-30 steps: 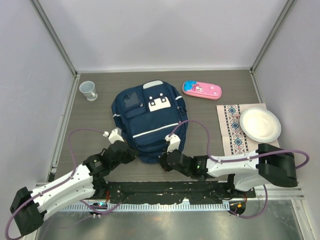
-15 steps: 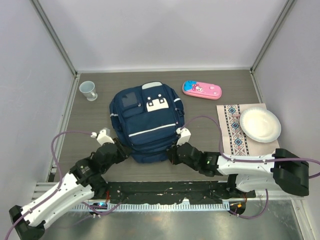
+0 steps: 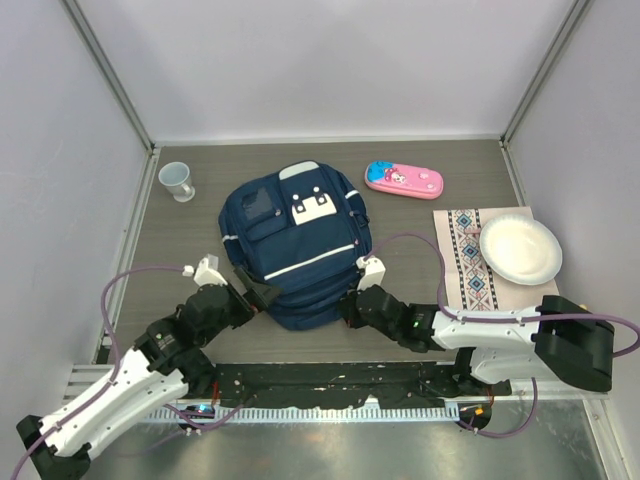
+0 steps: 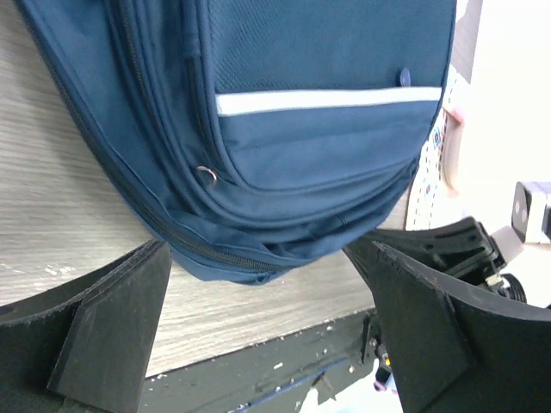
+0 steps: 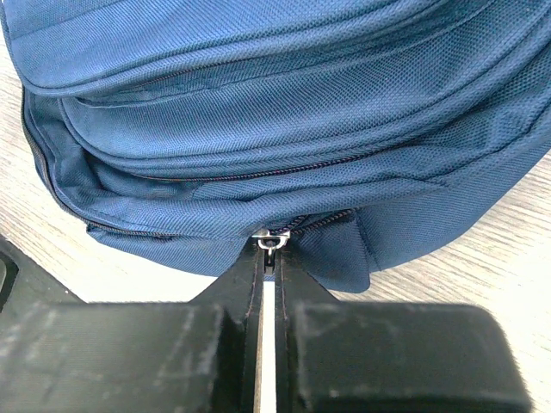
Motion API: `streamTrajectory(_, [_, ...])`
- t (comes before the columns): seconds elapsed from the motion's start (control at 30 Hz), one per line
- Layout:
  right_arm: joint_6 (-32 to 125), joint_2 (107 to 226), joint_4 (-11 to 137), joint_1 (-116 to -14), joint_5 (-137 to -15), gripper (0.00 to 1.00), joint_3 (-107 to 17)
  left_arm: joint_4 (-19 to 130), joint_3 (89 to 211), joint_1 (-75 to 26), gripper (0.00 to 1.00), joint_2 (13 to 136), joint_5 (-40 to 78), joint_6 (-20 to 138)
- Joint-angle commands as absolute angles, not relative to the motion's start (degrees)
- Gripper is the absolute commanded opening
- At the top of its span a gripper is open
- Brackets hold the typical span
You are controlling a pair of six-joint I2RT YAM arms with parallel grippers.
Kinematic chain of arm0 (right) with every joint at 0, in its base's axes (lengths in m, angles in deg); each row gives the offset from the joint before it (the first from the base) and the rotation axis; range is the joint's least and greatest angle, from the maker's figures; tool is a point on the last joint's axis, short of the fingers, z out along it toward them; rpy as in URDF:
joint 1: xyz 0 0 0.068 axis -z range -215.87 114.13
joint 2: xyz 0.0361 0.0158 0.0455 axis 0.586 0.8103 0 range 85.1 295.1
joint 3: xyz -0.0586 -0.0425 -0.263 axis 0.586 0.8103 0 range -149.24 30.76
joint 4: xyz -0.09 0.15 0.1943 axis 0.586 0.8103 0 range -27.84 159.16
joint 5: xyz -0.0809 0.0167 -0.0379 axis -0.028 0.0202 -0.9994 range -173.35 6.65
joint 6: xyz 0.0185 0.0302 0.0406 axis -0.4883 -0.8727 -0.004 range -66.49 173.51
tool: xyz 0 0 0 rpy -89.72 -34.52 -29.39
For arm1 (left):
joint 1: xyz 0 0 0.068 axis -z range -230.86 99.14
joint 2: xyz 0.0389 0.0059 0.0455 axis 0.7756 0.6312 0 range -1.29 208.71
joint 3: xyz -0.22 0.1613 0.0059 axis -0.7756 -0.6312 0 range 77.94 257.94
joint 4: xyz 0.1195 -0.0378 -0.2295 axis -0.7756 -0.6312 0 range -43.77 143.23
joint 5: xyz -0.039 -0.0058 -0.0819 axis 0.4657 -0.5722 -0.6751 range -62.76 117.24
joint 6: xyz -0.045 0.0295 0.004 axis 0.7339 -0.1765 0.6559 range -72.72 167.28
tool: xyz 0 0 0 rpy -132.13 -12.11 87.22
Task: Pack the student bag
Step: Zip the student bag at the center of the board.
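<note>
The student bag (image 3: 295,240), a navy backpack with a white stripe, lies flat mid-table with its front pockets up. My left gripper (image 3: 256,292) sits at the bag's near-left corner. In the left wrist view its fingers (image 4: 112,335) stand wide open on either side of the bag's lower edge (image 4: 250,258) and hold nothing. My right gripper (image 3: 350,306) is at the bag's near-right edge. In the right wrist view it (image 5: 269,258) is shut on the metal zipper pull (image 5: 271,243) of the main zipper.
A pink pencil case (image 3: 403,180) lies behind the bag on the right. A small white cup (image 3: 178,181) stands at the back left. A paper plate (image 3: 520,250) rests on a patterned mat (image 3: 462,265) at the right. The black base rail (image 3: 330,380) runs along the near edge.
My left gripper rose a little, then opened wide and let go of the bag's edge. My right gripper slid right along the bag's near edge, still shut.
</note>
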State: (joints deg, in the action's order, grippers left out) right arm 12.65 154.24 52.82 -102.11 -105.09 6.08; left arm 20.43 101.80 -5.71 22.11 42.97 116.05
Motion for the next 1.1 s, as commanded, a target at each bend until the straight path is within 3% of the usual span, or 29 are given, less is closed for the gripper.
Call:
streamTrajectory(0.0, [12.6, 154.7, 49.0, -102.1, -104.7, 0.01, 6.6, 27.1, 99.3, -0.5, 1.0, 24.2, 41.0, 122.9])
streamTrajectory(0.3, [12.6, 154.7, 49.2, -102.2, -104.9, 0.01, 6.2, 35.6, 99.7, 17.9, 1.0, 36.0, 58.0, 136.7])
streamTrajectory(0.57, [13.7, 153.4, 51.0, -103.7, -106.0, 0.01, 5.4, 49.0, 97.5, 18.7, 1.0, 44.8, 64.3, 143.3])
streamTrajectory(0.83, [15.1, 154.3, 50.6, -106.1, -107.1, 0.01, 4.2, 52.6, 95.3, 18.6, 1.0, 52.1, 68.7, 153.1])
streamTrajectory(0.93, [15.4, 155.1, 50.4, -107.3, -107.9, 0.01, 3.8, 54.2, 93.4, 18.6, 0.88, 53.1, 70.5, 154.1])
streamTrajectory(1.07, [15.6, 155.9, 49.9, -107.9, -108.0, 0.01, 3.7, 53.8, 92.3, 18.7, 0.56, 52.8, 73.0, 153.7])
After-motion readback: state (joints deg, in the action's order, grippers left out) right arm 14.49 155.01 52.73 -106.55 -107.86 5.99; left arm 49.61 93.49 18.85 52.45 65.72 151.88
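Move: About 9 cm to the left hand's right, 2 cm ahead and 8 cm below is the bag's lower edge with its zip, which it goes for. The zip pull, already pinched by the right hand, is some 18 cm to the left hand's right, level with it and 7 cm below; the bag's middle lies 16 cm ahead, 7 cm to the right and 8 cm below. From the right hand the lower edge is about 9 cm left and 2 cm ahead. Swinging its open fingers back and to the right, the left hand then comes forward again while sinking to the student bag's lower edge, ending about 8 cm right and 6 cm down. It turns some 10 degrees counter-clockwise, its left side dipping, and starts closing around the edge. The right hand keeps its pinch on the zip pull, easing about 1.5 cm back late on. ##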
